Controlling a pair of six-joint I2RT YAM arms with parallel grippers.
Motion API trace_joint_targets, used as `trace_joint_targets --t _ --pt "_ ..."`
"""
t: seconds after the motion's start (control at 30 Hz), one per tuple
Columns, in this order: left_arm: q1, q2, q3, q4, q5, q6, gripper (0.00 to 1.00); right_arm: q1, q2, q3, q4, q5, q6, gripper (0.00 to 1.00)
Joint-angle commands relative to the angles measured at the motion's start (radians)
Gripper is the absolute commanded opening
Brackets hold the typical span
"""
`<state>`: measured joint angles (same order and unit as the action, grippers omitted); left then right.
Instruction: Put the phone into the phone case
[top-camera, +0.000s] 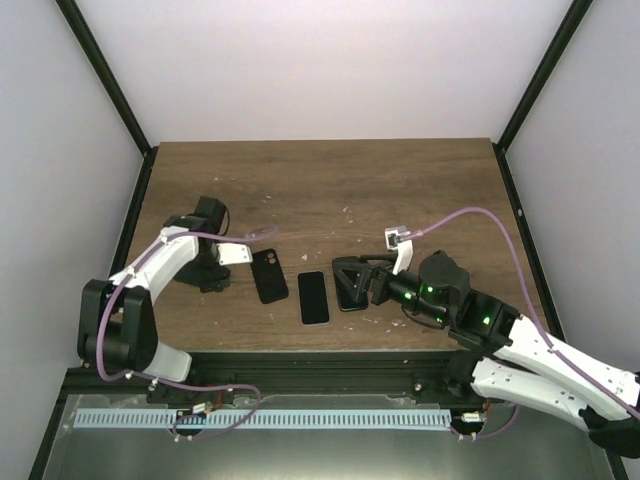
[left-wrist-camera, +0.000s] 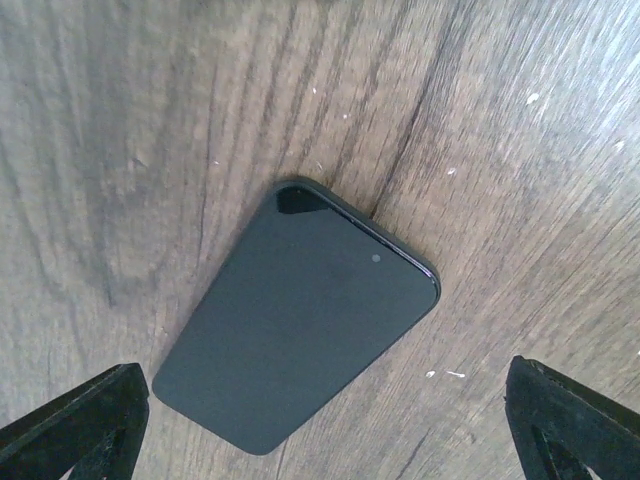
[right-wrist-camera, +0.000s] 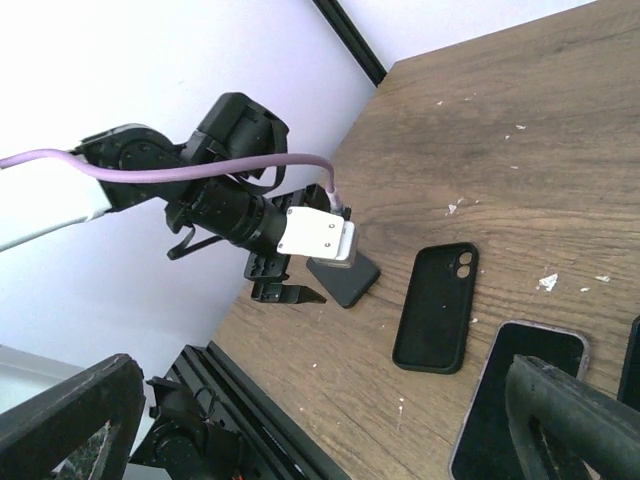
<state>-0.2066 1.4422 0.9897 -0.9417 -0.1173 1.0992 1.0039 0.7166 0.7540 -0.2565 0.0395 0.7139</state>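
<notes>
The phone (top-camera: 313, 297) lies flat on the table near the front, screen up, black and glossy; in the right wrist view the phone (right-wrist-camera: 520, 390) has a pale clear rim round its edge. Whether that rim is the phone case I cannot tell; no separate clear shell shows. My left gripper (top-camera: 213, 275) hovers open over a glossy black slab (left-wrist-camera: 300, 320) with a small round dot near one end, and its fingers (left-wrist-camera: 90, 420) stand clear of the slab. My right gripper (top-camera: 350, 275) is open just right of the phone, holding nothing.
An empty black cover (top-camera: 269, 275) with two camera holes lies between the left gripper and the phone. Another dark slab (top-camera: 350, 292) lies under the right gripper. The table's front rail (top-camera: 320, 362) runs close in front of the phone.
</notes>
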Motion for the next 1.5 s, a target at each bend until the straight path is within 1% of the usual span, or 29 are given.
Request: trace_joint_targets --t 0.0,0.07,0.2,0.33,0.43,0.5,0.77,0.93,1.0,1.1,1.27,1.37,1.47 --pt "0.026 0.042 -0.007 0.036 -0.03 0.085 0.98 -0.001 -0.042 -0.007 -0.016 0.034 -0.029 1.0" --pt "0.042 0.073 -0.013 0.06 -0.023 0.093 0.98 -0.001 -0.044 -0.006 -0.01 0.034 -0.041 1.0" --pt "0.048 0.127 -0.03 0.112 -0.056 0.108 0.98 -0.001 -0.027 0.004 0.009 0.024 -0.063 1.0" --pt "0.053 0.174 -0.02 0.125 -0.056 0.105 0.97 -0.001 -0.01 0.005 0.031 0.008 -0.067 1.0" --pt "0.055 0.195 -0.022 0.142 -0.088 0.106 0.98 -0.002 -0.003 0.007 0.026 0.023 -0.072 1.0" --pt "0.057 0.202 -0.018 0.149 -0.079 0.109 0.97 -0.002 -0.003 0.009 0.022 0.033 -0.078 1.0" --pt "0.059 0.22 -0.014 0.128 -0.039 0.1 0.97 -0.001 0.021 0.017 0.036 0.043 -0.091 1.0" --pt "0.059 0.191 0.017 0.046 0.014 0.069 0.97 -0.001 0.031 0.02 0.04 0.043 -0.099 1.0" --pt "0.063 0.171 0.004 0.028 0.025 0.069 0.97 -0.001 0.033 0.023 0.034 0.039 -0.103 1.0" --pt "0.082 0.134 -0.041 0.07 0.024 0.078 0.99 -0.002 0.042 0.034 0.03 0.013 -0.111 1.0" --pt "0.093 0.12 -0.114 0.186 -0.053 0.112 1.0 -0.002 0.056 0.062 0.013 -0.013 -0.135 1.0" --pt "0.099 0.149 -0.099 0.217 -0.061 0.112 0.99 -0.001 0.051 0.074 0.004 -0.011 -0.136 1.0" --pt "0.099 0.185 -0.065 0.207 -0.063 0.104 0.98 -0.001 0.031 0.066 0.007 0.002 -0.134 1.0"
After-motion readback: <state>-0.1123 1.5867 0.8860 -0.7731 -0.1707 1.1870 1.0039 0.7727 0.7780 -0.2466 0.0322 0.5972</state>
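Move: Beneath the left hand and off to its left is the black phone, its middle about 6 cm left, 1 cm ahead and some 7 cm down, its long side running roughly left-right. The empty black case lies about 13 cm to that hand's right, level with it; the silver-edged phone is 25 cm right and 6 cm back. From the raised right hand, the black phone is roughly 38 cm left, 11 cm ahead and 29 cm down. Sinking about 6 cm with fingers wide open and pointing down, the left hand comes onto the right-hand end of the black phone. It drifts 3 to 4 cm left over the phone as it goes, edging first slightly forward, pausing low, then easing back some 2 cm before settling lower. The wrist tips only some 5 degrees, and the open fingers end either side of the phone's end, close to its edges; contact can't be made out. ##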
